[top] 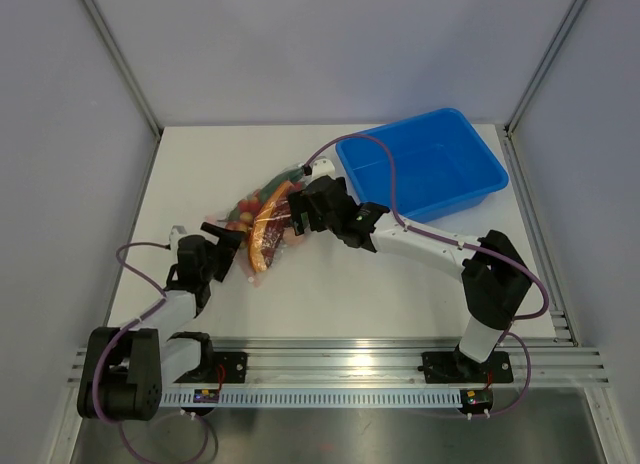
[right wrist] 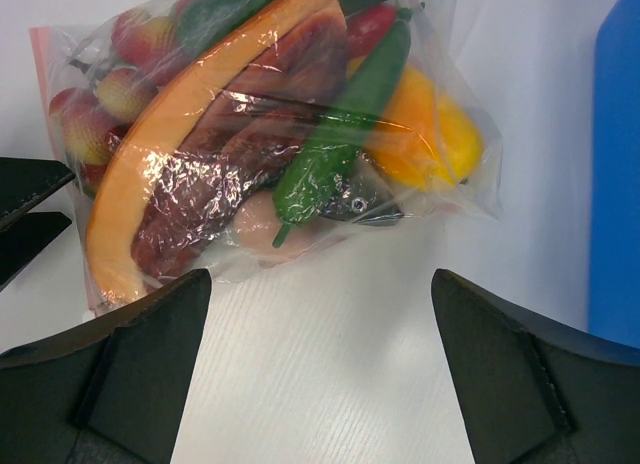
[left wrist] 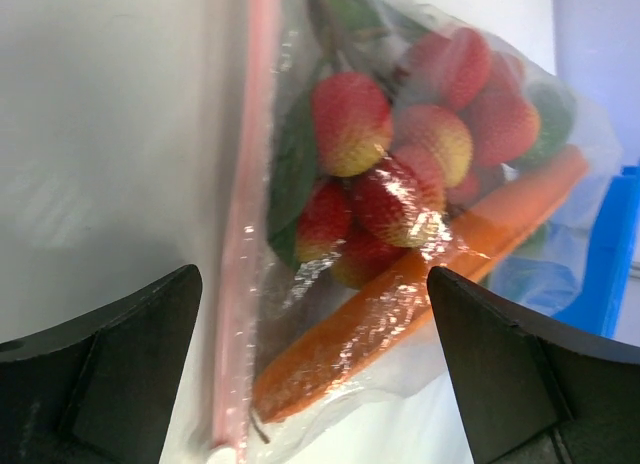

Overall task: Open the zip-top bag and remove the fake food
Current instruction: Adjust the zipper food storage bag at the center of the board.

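The zip-top bag (top: 262, 220) lies shut on the white table, packed with fake food. In the left wrist view its pinkish zip strip (left wrist: 243, 244) runs up the frame, with red fruits (left wrist: 385, 154) and an orange wedge (left wrist: 420, 284) behind the plastic. My left gripper (left wrist: 315, 384) is open, its jaws on either side of the bag's zip corner without touching it. The right wrist view shows a green chili (right wrist: 335, 154), a yellow fruit (right wrist: 430, 134) and a grey fish (right wrist: 368, 206) inside the bag (right wrist: 250, 44). My right gripper (right wrist: 320, 374) stands open over bare table just short of the bag's bottom edge.
A blue rectangular bin (top: 425, 169) stands at the back right, close behind the right arm. From above, the left gripper (top: 228, 236) and right gripper (top: 298, 212) flank the bag. The left gripper's fingers (right wrist: 25, 214) show at the right wrist view's left edge.
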`<state>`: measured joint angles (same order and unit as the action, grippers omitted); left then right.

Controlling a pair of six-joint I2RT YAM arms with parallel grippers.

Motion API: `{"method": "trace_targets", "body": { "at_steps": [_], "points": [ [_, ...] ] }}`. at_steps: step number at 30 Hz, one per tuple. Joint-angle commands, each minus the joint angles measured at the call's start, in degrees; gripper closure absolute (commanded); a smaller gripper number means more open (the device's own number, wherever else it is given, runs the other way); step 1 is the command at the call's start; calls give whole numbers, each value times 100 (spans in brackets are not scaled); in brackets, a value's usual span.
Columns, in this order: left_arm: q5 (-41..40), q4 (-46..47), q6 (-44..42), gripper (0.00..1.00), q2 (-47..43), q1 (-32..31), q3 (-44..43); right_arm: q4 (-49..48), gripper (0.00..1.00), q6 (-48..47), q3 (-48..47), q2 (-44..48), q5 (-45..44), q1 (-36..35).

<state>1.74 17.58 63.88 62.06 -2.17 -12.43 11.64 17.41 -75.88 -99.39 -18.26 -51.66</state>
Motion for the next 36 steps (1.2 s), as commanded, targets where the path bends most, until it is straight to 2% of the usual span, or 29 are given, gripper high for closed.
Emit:
{"method": "trace_targets", "body": {
  "at_steps": [1,4,6,10,13,16,19,22,26,30,31,33,34,36],
  "points": [
    [-681,-518,-24,1,-308,33,-225,-232,0,52,20,280,95,-46],
    [-780,-265,-59,1,-520,33,-24,-224,1,61,20,263,138,-46],
    [-649,402,-112,1,-389,42,126,-232,0,61,12,254,147,-46],
    [-307,930,-183,1,102,77,118,-232,1,78,29,263,174,-46],
    [-209,870,-156,1,332,173,12,-232,0,70,38,280,183,-55],
    [-401,282,-165,1,333,200,-172,-250,1,78,64,307,191,-55],
    [-402,552,-218,1,377,209,-85,-259,1,78,64,307,226,-37],
    [-210,1393,-192,2,648,209,38,-259,0,87,73,307,244,-46],
    [432,2309,-122,6,1263,419,91,-285,1,78,82,315,279,-46],
    [906,3407,81,12,2096,542,232,-285,1,79,108,316,332,-55],
    [1142,3653,133,22,2230,560,249,-285,0,87,99,324,349,-46],
    [1363,4383,256,35,2529,656,293,-311,0,87,117,324,341,-55],
    [1530,4777,300,46,2800,692,311,-311,1,79,117,333,358,-46],
    [1663,5165,449,58,3030,762,346,-311,1,78,117,315,358,-55]
  ]
}}
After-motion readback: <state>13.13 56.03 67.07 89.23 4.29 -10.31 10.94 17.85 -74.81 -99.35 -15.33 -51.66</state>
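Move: The bag's pink zip edge, at the stretch beside the lychees, lies about 4 cm ahead of the left gripper, level with it sideways and some 2 cm below. Inside the bag, the lychees are roughly 5 cm ahead and 4 cm to the right, and the middle of the long orange piece is about 2 cm ahead and 8 cm right. From the right hand, that stretch of zip edge is some 15 cm to the left, level forward and about 12 cm lower. Ease the open left gripper a little left, no more than 2 cm, then reach forward about 3 cm, slipping back right and slightly lower, so the fingers straddle the pink zip edge beside the lychees. Tilt the fingertips up some 10 degrees, letting the hand's left side dip, and close to about half, gathering the bag's edge between the fingers. ##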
